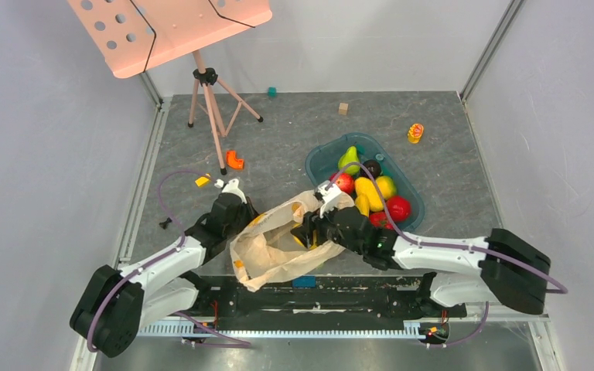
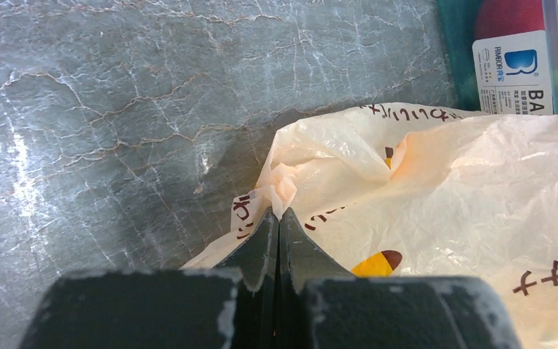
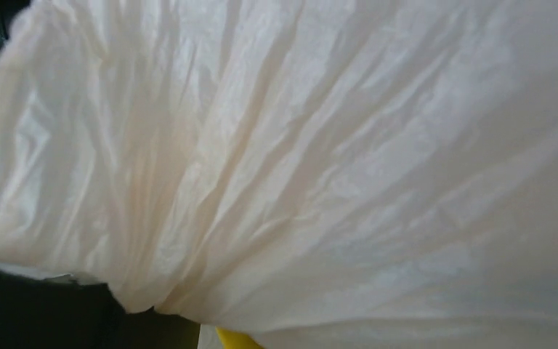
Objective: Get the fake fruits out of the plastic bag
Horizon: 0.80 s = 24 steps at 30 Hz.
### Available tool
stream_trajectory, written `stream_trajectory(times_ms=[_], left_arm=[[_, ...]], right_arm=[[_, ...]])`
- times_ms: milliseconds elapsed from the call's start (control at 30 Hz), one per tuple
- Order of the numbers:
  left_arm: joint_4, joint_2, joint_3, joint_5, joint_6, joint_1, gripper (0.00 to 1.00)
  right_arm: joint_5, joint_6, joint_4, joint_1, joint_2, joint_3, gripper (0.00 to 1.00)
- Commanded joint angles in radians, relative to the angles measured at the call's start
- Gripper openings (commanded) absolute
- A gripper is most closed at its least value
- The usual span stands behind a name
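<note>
The cream plastic bag (image 1: 274,247) lies crumpled at the near edge between both arms, its mouth facing up. My left gripper (image 2: 280,214) is shut on a bunched fold of the plastic bag (image 2: 436,182) at its left rim. My right gripper (image 1: 313,228) reaches into the bag's mouth. In the right wrist view, bag film (image 3: 298,160) covers the jaws, and only a sliver of something yellow (image 3: 236,340) shows below it. Fake fruits lie in the teal tray (image 1: 321,154): a green pear (image 1: 348,158), a red apple (image 1: 343,182), a yellow banana piece (image 1: 368,193) and a lemon (image 1: 387,185).
A dark plum (image 1: 372,166) also lies in the tray. A pink music stand (image 1: 170,31) on a tripod (image 1: 213,108) stands at the back left. Small items dot the floor: an orange piece (image 1: 234,159), a wooden cube (image 1: 343,108), a teal cube (image 1: 271,91), a yellow toy (image 1: 415,133).
</note>
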Motion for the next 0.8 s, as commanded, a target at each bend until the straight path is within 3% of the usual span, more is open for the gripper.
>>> stream_trajectory(times_ms=[0,300,767], left_arm=[[-0.033,-0.028,0.034,-0.05,0.041,-0.006,0.02],[-0.038,-0.043,0.031,-0.062,0.04,-0.006,0.02],[-0.038,-0.054,0.02,-0.06,0.042,-0.006,0.02]], right_arm=[[0.032,-0.024,-0.039,-0.004,-0.119,-0.036,0.51],[-0.041,-0.026,-0.007,-0.005,-0.329,-0.107,0.51],[-0.164,0.034,0.178,-0.005,-0.46,-0.133,0.51]])
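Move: The yellow fruit is already between my right fingers, inside the bag; the blue bin it goes to lies about 12 cm ahead of that hand, 17 cm to its right and 8 cm below. The pomegranate in its near side is roughly 13 cm ahead and 11 cm right. The bag corner my left hand pinches is some 14 cm left and 4 cm ahead. From my left hand, the bin lies 31 cm right and 8 cm ahead, about level. I keep my grip on the yellow fruit and lift it about 10 cm up through the bag's mouth, my right hand easing some 3 cm to the right at first and then drawing back about 4 cm, while the wrist tips the fingers up roughly 20 degrees to near level. My left hand keeps its corner pinched almost in place. ##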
